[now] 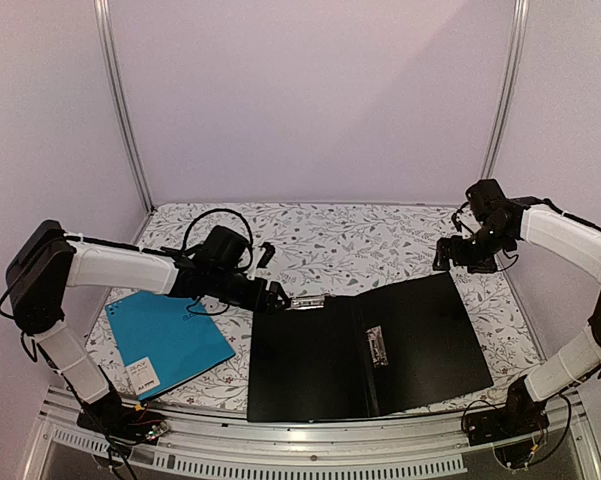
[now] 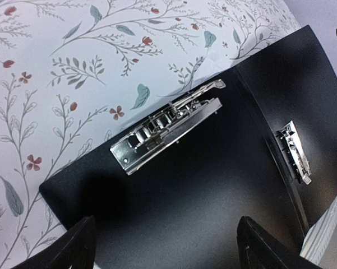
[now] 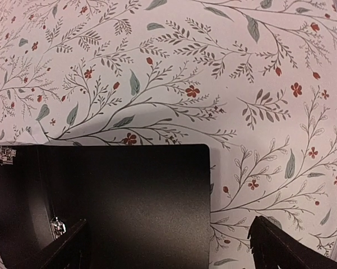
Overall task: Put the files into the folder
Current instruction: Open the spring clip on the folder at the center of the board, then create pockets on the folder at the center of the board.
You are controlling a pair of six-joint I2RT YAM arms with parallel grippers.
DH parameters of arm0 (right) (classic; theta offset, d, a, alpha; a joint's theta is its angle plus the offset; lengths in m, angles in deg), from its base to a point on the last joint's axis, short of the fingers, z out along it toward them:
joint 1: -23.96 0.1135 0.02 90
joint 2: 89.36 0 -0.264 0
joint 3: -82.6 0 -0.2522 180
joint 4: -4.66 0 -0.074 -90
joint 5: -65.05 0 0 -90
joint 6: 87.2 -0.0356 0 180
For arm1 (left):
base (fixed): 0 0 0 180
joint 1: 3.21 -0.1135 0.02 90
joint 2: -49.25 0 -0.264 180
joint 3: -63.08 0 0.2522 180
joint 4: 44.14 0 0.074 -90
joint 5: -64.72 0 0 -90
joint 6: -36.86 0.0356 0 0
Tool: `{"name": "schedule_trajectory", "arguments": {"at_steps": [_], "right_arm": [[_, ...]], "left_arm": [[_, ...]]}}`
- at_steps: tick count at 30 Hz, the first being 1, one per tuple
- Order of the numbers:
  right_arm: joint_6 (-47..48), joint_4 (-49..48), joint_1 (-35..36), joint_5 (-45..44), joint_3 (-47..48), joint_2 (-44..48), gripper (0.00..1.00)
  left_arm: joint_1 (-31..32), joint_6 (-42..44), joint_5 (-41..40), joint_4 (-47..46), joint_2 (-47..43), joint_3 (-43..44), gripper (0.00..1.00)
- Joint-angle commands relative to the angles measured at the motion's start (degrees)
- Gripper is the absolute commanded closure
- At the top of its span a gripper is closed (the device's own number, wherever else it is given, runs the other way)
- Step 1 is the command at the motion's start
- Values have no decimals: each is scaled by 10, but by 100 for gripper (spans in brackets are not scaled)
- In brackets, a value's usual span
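Observation:
The black folder lies open and flat on the flowered tablecloth. A silver clip sits at the far edge of its left half and a second clip along the spine. My left gripper hovers over the folder's far left part, open, with nothing between its fingers. In the left wrist view the folder and that clip lie just ahead of the gripper. My right gripper is open above the folder's far right corner, empty. The files are out of view.
A teal-blue folder lies closed at the near left, beside the black one. Metal frame posts stand at the back corners, with pale walls behind. The flowered cloth stretches behind the folders.

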Motion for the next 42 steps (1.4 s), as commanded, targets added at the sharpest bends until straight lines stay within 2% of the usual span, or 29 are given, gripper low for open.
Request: {"name": "schedule_trajectory", "arguments": {"at_steps": [1, 10, 16, 24, 27, 28, 36, 42], "right_arm": [[-18, 39, -54, 88, -46, 30, 1], [6, 22, -119, 220, -102, -6, 6], [12, 12, -120, 287, -105, -32, 20], [20, 2, -121, 351, -97, -51, 67], [-6, -34, -121, 389, -97, -35, 94], [-27, -45, -120, 400, -97, -28, 100], [-140, -105, -121, 411, -53, 62, 100], [-249, -203, -117, 434, -45, 55, 100]], "left_arm": [[3, -18, -27, -14, -27, -26, 13], [4, -7, -27, -8, -27, -18, 13], [4, -2, -31, -9, -35, -20, 13], [4, 5, -44, -6, -53, -19, 13], [4, 8, -45, -5, -63, -18, 13], [4, 10, -46, -4, -65, -17, 12], [4, 5, -58, 7, -68, -11, 13], [4, -5, -61, 8, -68, -9, 12]]}}
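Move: The part gone for is the outer edge of the folder's right cover, just short of its far corner: from the right hand about 5 cm back, 3 cm right and 7 cm below. The spine clip lies some 14 cm left and 17 cm back of the hand, the top clip about 30 cm left and 6 cm back, both about 6 cm down. From the left hand that cover edge is about 40 cm right, level fore-and-aft, 1 cm lower. The right cover's outer edge is pinched by the right hand, which comes down and back onto it about 5 cm each way, swinging slightly right and then left as its wide-open fingers shut. It then lifts the edge some 12 cm and carries it forward, rolling about 40 degrees, left side up. The left hand stays open and rises about 3 cm. ##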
